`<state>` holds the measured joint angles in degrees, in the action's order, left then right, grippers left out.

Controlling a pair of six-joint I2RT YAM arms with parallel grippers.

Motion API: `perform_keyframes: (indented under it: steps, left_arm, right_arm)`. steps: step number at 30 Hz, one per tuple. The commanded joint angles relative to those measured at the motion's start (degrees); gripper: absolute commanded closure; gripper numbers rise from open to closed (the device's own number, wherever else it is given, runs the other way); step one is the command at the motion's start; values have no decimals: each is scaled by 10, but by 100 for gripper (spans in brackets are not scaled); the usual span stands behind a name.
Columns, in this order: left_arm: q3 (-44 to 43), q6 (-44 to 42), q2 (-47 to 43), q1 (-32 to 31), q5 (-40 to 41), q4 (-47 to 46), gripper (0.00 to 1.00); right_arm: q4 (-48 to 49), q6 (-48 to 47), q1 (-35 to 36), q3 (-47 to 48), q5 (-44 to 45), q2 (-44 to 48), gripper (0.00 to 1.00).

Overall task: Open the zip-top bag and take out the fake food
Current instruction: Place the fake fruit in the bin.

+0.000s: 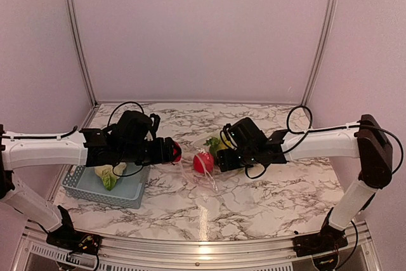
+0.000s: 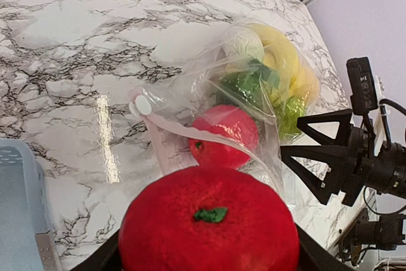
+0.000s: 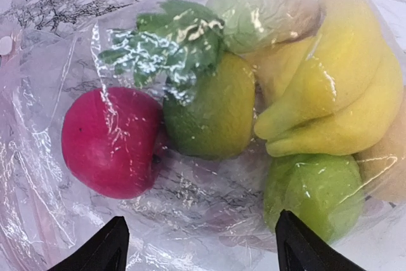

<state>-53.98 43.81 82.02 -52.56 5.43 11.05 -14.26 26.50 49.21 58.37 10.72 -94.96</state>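
Observation:
The clear zip-top bag [image 1: 212,160] lies at the table's middle, its pale zip strip [image 2: 155,132] toward my left arm. Fake food shows through it: a red apple [image 3: 111,141], a yellow-green mango [image 3: 212,115], yellow bananas [image 3: 336,93], a green pear [image 3: 317,195] and leafy greens [image 3: 171,42]. My left gripper [image 1: 166,150] is shut on a red tomato [image 2: 209,226], held just outside the bag's mouth, left of the bag. My right gripper [image 3: 203,252] stands open right over the bag's far end, with the fingertips [image 3: 108,249] spread wide.
A light blue lattice basket [image 1: 130,193] stands at the front left, under my left arm, with a pale green cabbage [image 1: 108,174] in it. The right arm [image 2: 355,157] shows at the right of the left wrist view. Walls close the back and sides.

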Motion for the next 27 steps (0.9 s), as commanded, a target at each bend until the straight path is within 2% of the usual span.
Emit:
perform_keyframes:
  steps: [1,7,12,19,27]
  left_arm:
    - [37,26,-72,0,65,53,39]
    - [99,71,-170,22,135,91,38]
    - [149,93,-199,69,131,74,38]
    - [192,93,-165,132,89,9,38]
    - [202,91,-101,148,59,-50,38]
  right_arm:
    - [-14,-1,-3,30,7,16,23]
    - [-18,-2,-1,42,9,26,23]
    - [-31,-5,1,49,17,42,23]
    - [-40,-3,1,44,25,67,23]
    - [-45,-3,1,40,26,72,22]
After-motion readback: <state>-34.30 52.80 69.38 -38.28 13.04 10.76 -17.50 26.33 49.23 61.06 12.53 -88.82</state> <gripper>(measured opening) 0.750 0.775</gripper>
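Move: The bin, where the left hand is taking its held tomato, has its middle about 23 cm to that hand's left, roughly level fore-and-aft and 12 cm below; the cauliflower already lies around that middle. Behind in the bag's mouth, the red fruit sits some 11 cm to the left hand's right, 4 cm farther out and 11 cm lower. From the right hand the bin is about 43 cm left, 2 cm back and 5 cm below. Carrying the tomato in its steady grip, the left hand swings about 15 cm left, away from the bag and across the bin's right-hand wall, turning some 25 degrees counter-clockwise; it rises slightly at first, then sinks about 8 cm and ends nearly straight down. Meanwhile the right hand rises about 5 cm above the bag, fingers staying open. ##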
